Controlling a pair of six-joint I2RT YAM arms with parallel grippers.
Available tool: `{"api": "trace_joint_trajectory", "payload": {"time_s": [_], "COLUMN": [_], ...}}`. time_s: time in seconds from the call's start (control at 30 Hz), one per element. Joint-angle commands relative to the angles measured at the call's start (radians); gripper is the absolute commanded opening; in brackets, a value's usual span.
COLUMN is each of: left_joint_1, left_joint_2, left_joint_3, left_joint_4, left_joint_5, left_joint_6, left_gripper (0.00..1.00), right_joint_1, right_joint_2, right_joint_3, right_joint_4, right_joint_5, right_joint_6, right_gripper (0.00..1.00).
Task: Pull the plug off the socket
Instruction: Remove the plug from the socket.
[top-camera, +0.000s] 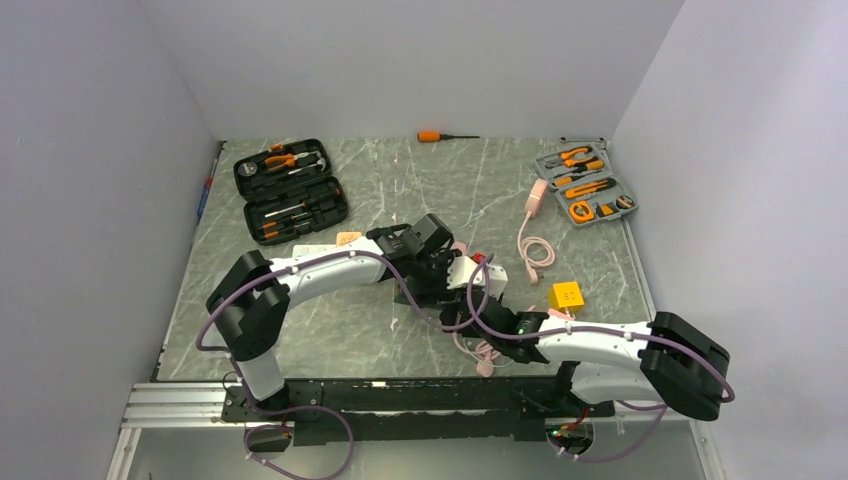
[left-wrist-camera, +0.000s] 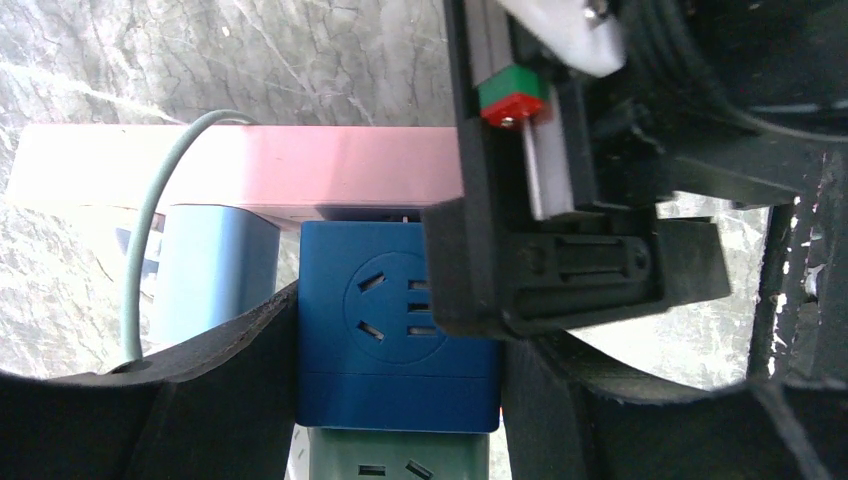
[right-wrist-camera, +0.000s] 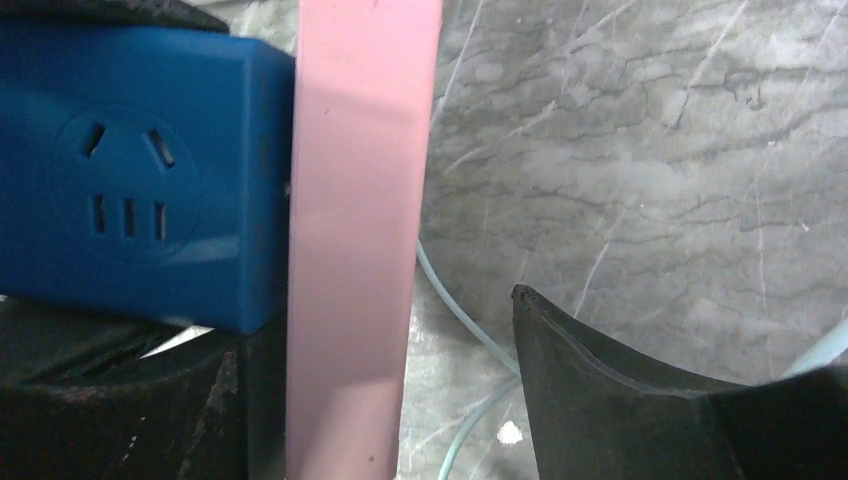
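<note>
The plug (left-wrist-camera: 385, 375), a dark blue cube with slot holes on its face, sits against the long side of the pink socket strip (left-wrist-camera: 300, 165). My left gripper (left-wrist-camera: 400, 320) is shut on the plug, one black finger pressed on each side. In the right wrist view the socket strip (right-wrist-camera: 360, 150) stands between the fingers of my right gripper (right-wrist-camera: 375, 330), which is open. A gap shows between the strip and the right finger (right-wrist-camera: 600, 400). The plug (right-wrist-camera: 130, 170) is on the strip's left there. Both grippers meet at mid-table (top-camera: 455, 280).
A light blue cube (left-wrist-camera: 215, 270) and a green one (left-wrist-camera: 400, 455) sit beside the plug. A teal cable (right-wrist-camera: 460, 310) lies on the marble. Two open tool cases (top-camera: 290, 190) (top-camera: 585, 185), an orange screwdriver (top-camera: 440, 136), a pink charger (top-camera: 537, 200) and a yellow block (top-camera: 566, 296) lie around.
</note>
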Motion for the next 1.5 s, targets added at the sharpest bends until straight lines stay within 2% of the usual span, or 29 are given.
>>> {"api": "trace_joint_trajectory", "payload": {"time_s": [0.0, 0.13, 0.2, 0.43, 0.47, 0.63, 0.73, 0.97, 1.23, 1.47], "left_joint_1": [-0.003, -0.011, -0.011, -0.011, -0.011, -0.003, 0.025, 0.138, 0.157, 0.160], "left_joint_2": [0.004, -0.004, -0.008, -0.009, -0.009, -0.045, -0.072, -0.100, -0.079, -0.026], "left_joint_3": [0.061, 0.055, 0.049, 0.035, 0.032, 0.000, -0.020, -0.026, -0.032, 0.034], "left_joint_4": [-0.038, -0.040, -0.044, -0.056, -0.058, -0.083, -0.121, -0.223, -0.294, -0.295], "left_joint_5": [0.008, 0.011, 0.004, -0.036, -0.049, -0.102, -0.081, -0.040, -0.047, -0.060], "left_joint_6": [-0.081, -0.081, -0.075, -0.040, -0.031, 0.035, 0.075, 0.188, 0.337, 0.357], "left_gripper": [0.00, 0.00, 0.00, 0.00, 0.00, 0.00, 0.00, 0.00, 0.00, 0.00], "right_joint_1": [-0.038, -0.064, -0.063, -0.067, -0.068, -0.095, -0.093, -0.080, -0.015, 0.102], "right_joint_2": [0.030, 0.046, 0.049, 0.032, 0.033, 0.059, 0.072, 0.047, 0.105, 0.143], "right_joint_3": [-0.025, -0.018, -0.013, -0.024, -0.020, -0.002, 0.005, -0.037, 0.052, 0.067], "right_joint_4": [0.122, 0.159, 0.153, 0.064, 0.032, -0.161, -0.241, -0.251, -0.316, -0.353], "right_joint_5": [-0.027, -0.049, -0.050, -0.019, 0.004, 0.058, 0.088, 0.088, 0.116, 0.131], "right_joint_6": [-0.028, -0.043, -0.044, -0.003, 0.017, 0.097, 0.120, 0.131, 0.073, 0.123], "right_gripper": [0.69, 0.58, 0.49, 0.04, 0.00, 0.00, 0.00, 0.00, 0.00, 0.00]}}
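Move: The pink socket strip stands on edge between the right hand's open fingers, its middle some 5 cm ahead and about level left-right. The blue plug block joined to it is already in the left hand's grip and lies about 4 cm ahead and 4 cm left of the right hand. From the left hand, the strip's middle is roughly 3 cm right and 1 cm ahead, the green block about 5 cm left and 1 cm back, and the light-blue block some 6 cm ahead and 2 cm right. The pink strip is pinched near its close end as the right fingers shut to about half their gap, the hand edging barely 1 cm forward. Keeping the blue block gripped, the left hand creeps about 1 cm forward, then both hands shift some 2 cm left together, the left wrist turning about 10 degrees clockwise. ##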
